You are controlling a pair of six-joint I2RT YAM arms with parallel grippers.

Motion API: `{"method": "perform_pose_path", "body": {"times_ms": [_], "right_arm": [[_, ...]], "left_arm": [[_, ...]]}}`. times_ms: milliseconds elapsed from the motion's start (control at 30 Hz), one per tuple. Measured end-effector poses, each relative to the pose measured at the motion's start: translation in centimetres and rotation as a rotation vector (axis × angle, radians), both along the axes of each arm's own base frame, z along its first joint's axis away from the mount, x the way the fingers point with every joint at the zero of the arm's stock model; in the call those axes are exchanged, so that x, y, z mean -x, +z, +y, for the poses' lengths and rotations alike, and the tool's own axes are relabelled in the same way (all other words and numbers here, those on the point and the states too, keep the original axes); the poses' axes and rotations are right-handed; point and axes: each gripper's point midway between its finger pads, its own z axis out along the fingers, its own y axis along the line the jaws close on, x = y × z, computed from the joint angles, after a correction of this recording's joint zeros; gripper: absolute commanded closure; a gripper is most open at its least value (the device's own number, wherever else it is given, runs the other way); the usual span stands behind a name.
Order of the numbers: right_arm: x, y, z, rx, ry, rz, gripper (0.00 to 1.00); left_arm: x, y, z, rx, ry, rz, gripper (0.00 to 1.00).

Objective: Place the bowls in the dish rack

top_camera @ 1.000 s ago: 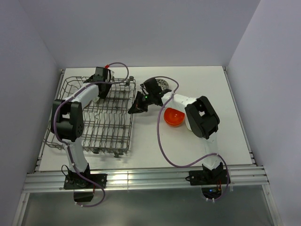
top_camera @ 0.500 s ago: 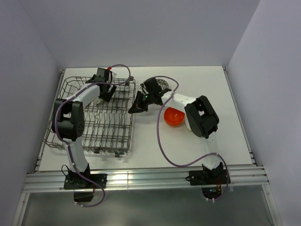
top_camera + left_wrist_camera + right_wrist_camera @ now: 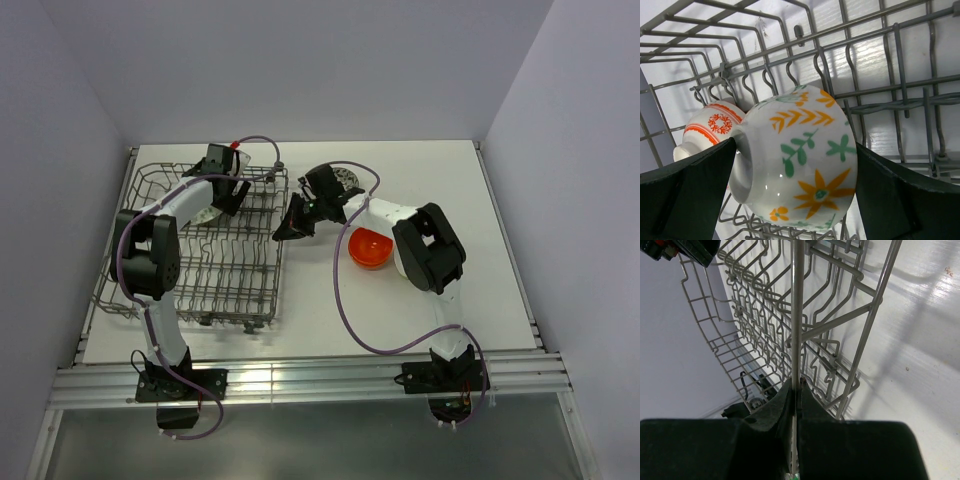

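In the left wrist view my left gripper [image 3: 795, 192] is open around a white bowl with orange flowers and green leaves [image 3: 800, 150], one finger at its foot and one at its rim, the bowl on its side on the dish rack's tines [image 3: 880, 75]. A pale bowl with a red-orange pattern [image 3: 710, 127] lies in the rack just behind it. In the top view the left gripper [image 3: 226, 192] is over the rack's [image 3: 200, 270] far part. My right gripper [image 3: 796, 390] is shut on the rack's rim wire [image 3: 797, 315], at the rack's right side [image 3: 291, 222]. A glossy orange bowl [image 3: 368, 247] sits on the table.
A grey-patterned bowl [image 3: 347, 179] sits on the table behind the right wrist. The white table [image 3: 470, 250] is walled on the left, back and right. The right arm's cable [image 3: 345, 310] loops over the table in front of the orange bowl.
My left gripper has shifted slightly and opened fully around the bowl in the rack. The right gripper has stayed on the rack's rim.
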Motion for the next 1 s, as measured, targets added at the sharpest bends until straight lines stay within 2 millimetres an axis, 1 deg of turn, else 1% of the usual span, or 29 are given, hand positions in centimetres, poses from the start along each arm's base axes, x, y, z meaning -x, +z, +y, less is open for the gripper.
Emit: {"method": "perform_pose_path", "body": {"times_ms": [267, 367, 467, 500, 567, 600, 633, 667, 700, 767, 800, 900, 1000], "right_arm": [[-0.1, 0.1, 0.0, -0.001, 0.001, -0.003, 1.0], [-0.1, 0.1, 0.0, -0.001, 0.002, -0.004, 1.0], [-0.1, 0.1, 0.0, -0.001, 0.002, -0.005, 1.0], [-0.1, 0.1, 0.1, -0.001, 0.001, -0.005, 1.0], [-0.1, 0.1, 0.1, -0.001, 0.001, -0.005, 1.0], [-0.1, 0.1, 0.1, -0.001, 0.001, -0.006, 1.0], [-0.1, 0.1, 0.1, -0.001, 0.002, -0.005, 1.0], [-0.1, 0.1, 0.1, -0.001, 0.001, -0.006, 1.0], [-0.1, 0.1, 0.1, -0.001, 0.001, -0.006, 1.0], [-0.1, 0.1, 0.0, -0.001, 0.001, -0.006, 1.0], [-0.1, 0.1, 0.0, -0.001, 0.001, -0.006, 1.0], [-0.1, 0.0, 0.1, -0.001, 0.002, -0.006, 1.0], [-0.1, 0.0, 0.1, 0.0, 0.002, -0.005, 1.0]], "left_arm": [[-0.6, 0.0, -0.4, 0.017, -0.01, -0.031, 0.01], [-1.0, -0.1, -0.4, 0.015, -0.002, -0.054, 0.1], [-1.7, 0.0, -0.5, 0.011, 0.005, -0.095, 0.24], [-1.9, 0.1, -0.5, 0.01, 0.008, -0.108, 0.35], [-2.6, 0.6, -0.6, 0.008, 0.009, -0.146, 0.47], [-2.8, 0.8, -0.7, 0.012, 0.011, -0.16, 0.56], [-2.9, 0.9, -0.7, 0.012, 0.01, -0.164, 0.58], [-3.0, 0.9, -0.7, 0.012, 0.011, -0.172, 0.63], [-3.0, 0.9, -0.7, 0.013, 0.012, -0.175, 0.72], [-3.0, 1.0, -0.7, 0.013, 0.012, -0.178, 0.78], [-3.0, 1.0, -0.7, 0.013, 0.012, -0.178, 0.85], [-2.8, 1.1, -0.5, 0.005, 0.016, -0.177, 1.0], [-2.7, 1.2, -0.1, -0.018, 0.025, -0.178, 1.0]]}}
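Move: The flowered bowl stands on its side in the rack, already between the left hand's wide-open fingers, its middle about 2 cm ahead of the hand point, straight in line sideways and some 2 cm lower. The orange-patterned bowl is next to it, about 8 cm left and 3 cm ahead of the hand, 4 cm lower; the rack's far rim runs roughly 7 cm ahead. From the right hand, the flowered bowl lies about 11 cm forward, 17 cm left and 4 cm down. The left hand pushes about 3 cm forward around the flowered bowl while its fingers tip up some 10 degrees and close to roughly two thirds open, one against the foot side and the other against the rim side, pinching the bowl between them. With the grip made it rises slightly, ending about 1 cm higher, while the right hand stays still and keeps the rack's right-hand wire pinched. ##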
